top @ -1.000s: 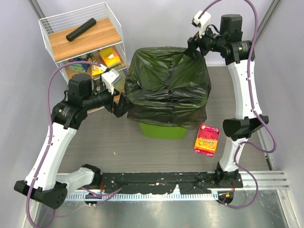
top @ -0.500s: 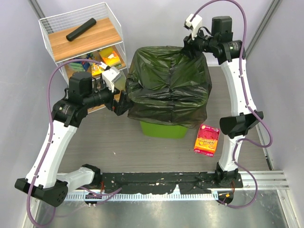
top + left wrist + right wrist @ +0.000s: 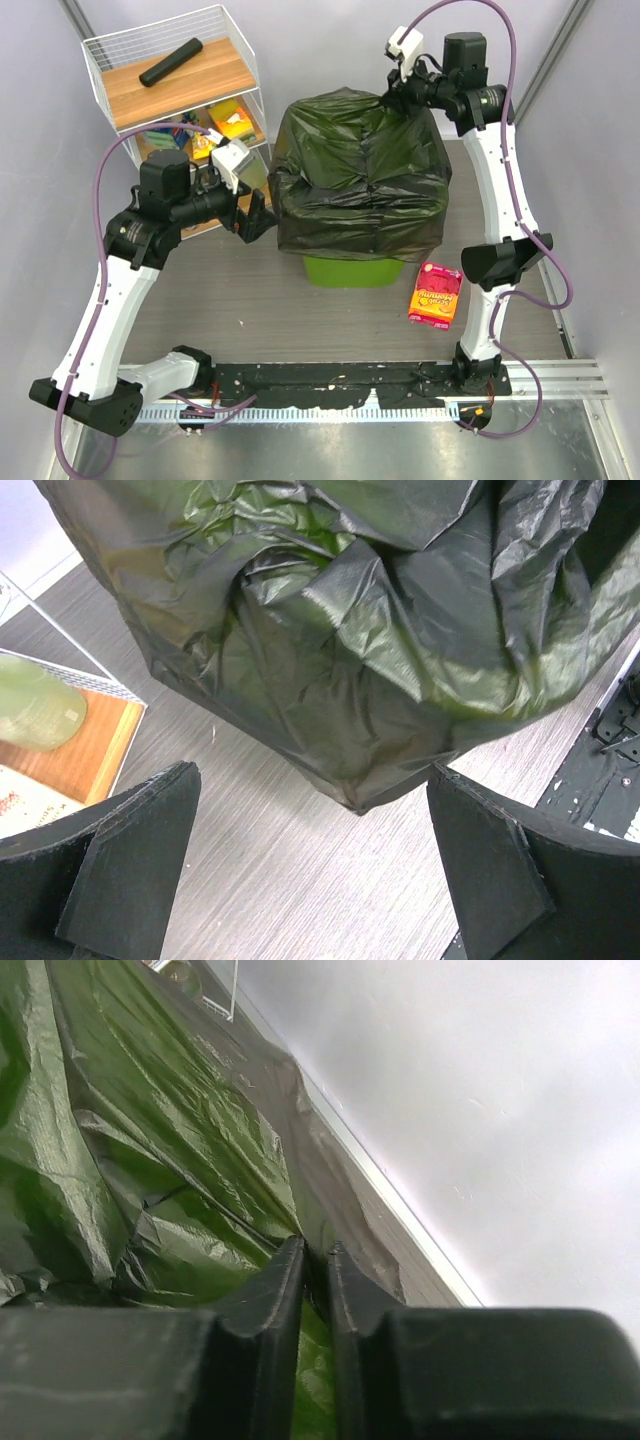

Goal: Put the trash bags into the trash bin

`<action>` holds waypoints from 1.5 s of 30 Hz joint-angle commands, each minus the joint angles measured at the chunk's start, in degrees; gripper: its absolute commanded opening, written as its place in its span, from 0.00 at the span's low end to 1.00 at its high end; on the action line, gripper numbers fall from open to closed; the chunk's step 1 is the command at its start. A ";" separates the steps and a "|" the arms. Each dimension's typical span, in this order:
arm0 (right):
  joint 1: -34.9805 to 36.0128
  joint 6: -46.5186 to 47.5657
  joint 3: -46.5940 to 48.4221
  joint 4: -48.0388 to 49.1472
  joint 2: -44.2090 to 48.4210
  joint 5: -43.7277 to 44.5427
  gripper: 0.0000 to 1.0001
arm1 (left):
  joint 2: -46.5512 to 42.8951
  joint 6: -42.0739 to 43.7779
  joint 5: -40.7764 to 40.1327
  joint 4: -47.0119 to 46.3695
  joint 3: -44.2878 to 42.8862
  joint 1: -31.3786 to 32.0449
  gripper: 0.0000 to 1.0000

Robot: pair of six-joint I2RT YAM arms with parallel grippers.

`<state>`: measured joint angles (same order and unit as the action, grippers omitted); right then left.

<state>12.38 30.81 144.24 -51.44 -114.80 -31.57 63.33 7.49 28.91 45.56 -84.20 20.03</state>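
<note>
The black glossy trash bag [image 3: 360,180] is draped over the lime-green trash bin [image 3: 345,272]; only the bin's near side shows below the plastic. My right gripper [image 3: 402,95] is at the bag's far right top edge. In the right wrist view its jaws [image 3: 312,1256] are pinched on a fold of the bag [image 3: 150,1160]. My left gripper [image 3: 262,215] stands open just left of the bag. In the left wrist view a hanging corner of the bag [image 3: 380,630] dangles above the wide gap between the fingers [image 3: 130,870], and nothing is held.
A white wire shelf [image 3: 100,60] stands at the back left with a slim black roll [image 3: 170,62] on its wooden top and colourful boxes [image 3: 232,122] below. A red-orange snack packet [image 3: 435,293] lies on the floor right of the bin. Walls close in at the back and sides.
My right gripper has moved left onto the bag's far edge and closed on it; the bag's top has risen there. My left gripper has stayed beside the bag, still open.
</note>
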 commanded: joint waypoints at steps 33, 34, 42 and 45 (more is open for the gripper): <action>-0.43 3.03 3.77 15.93 -5.96 10.30 0.01 | 2.41 -2.30 -5.09 -4.51 -5.97 0.01 1.00; -0.69 3.12 3.50 15.85 -5.78 10.22 0.01 | 2.32 -2.74 -4.74 -4.69 -5.97 -0.08 1.00; -3.15 6.98 -0.54 12.78 -2.62 10.74 0.01 | 3.73 -10.73 -1.75 -7.06 -7.81 -0.08 1.00; -4.55 7.42 -0.63 11.54 -2.18 10.13 0.01 | 4.69 -13.81 -0.26 -7.94 -9.48 -0.08 1.00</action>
<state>9.85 36.14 144.27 -37.98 -120.38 -22.09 67.16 -0.51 25.50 42.28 -89.76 20.03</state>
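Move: Between the right fingertips, almost directly at the hand point, lies the trash bag's far edge, perhaps 1 cm below. The middle of the bag-covered trash bin is about 12 cm back, 7 cm left and 18 cm lower. The wire shelf stands some 38 cm to the right hand's left, 5 cm back and 10 cm lower. From the left hand, that bag edge is roughly 22 cm ahead, 23 cm to its right and a little higher. Closing fully on the bag's far edge, the right hand pinches the plastic and rises about 2 cm while easing forward, then pulls on outward to about 8 cm, sinking back to its starting height and ending with a 4 cm drift right, its fingers tipping up and swinging clockwise some 10 degrees. The left hand, open and empty beside the bag, lifts about 3 cm and edges forward. ##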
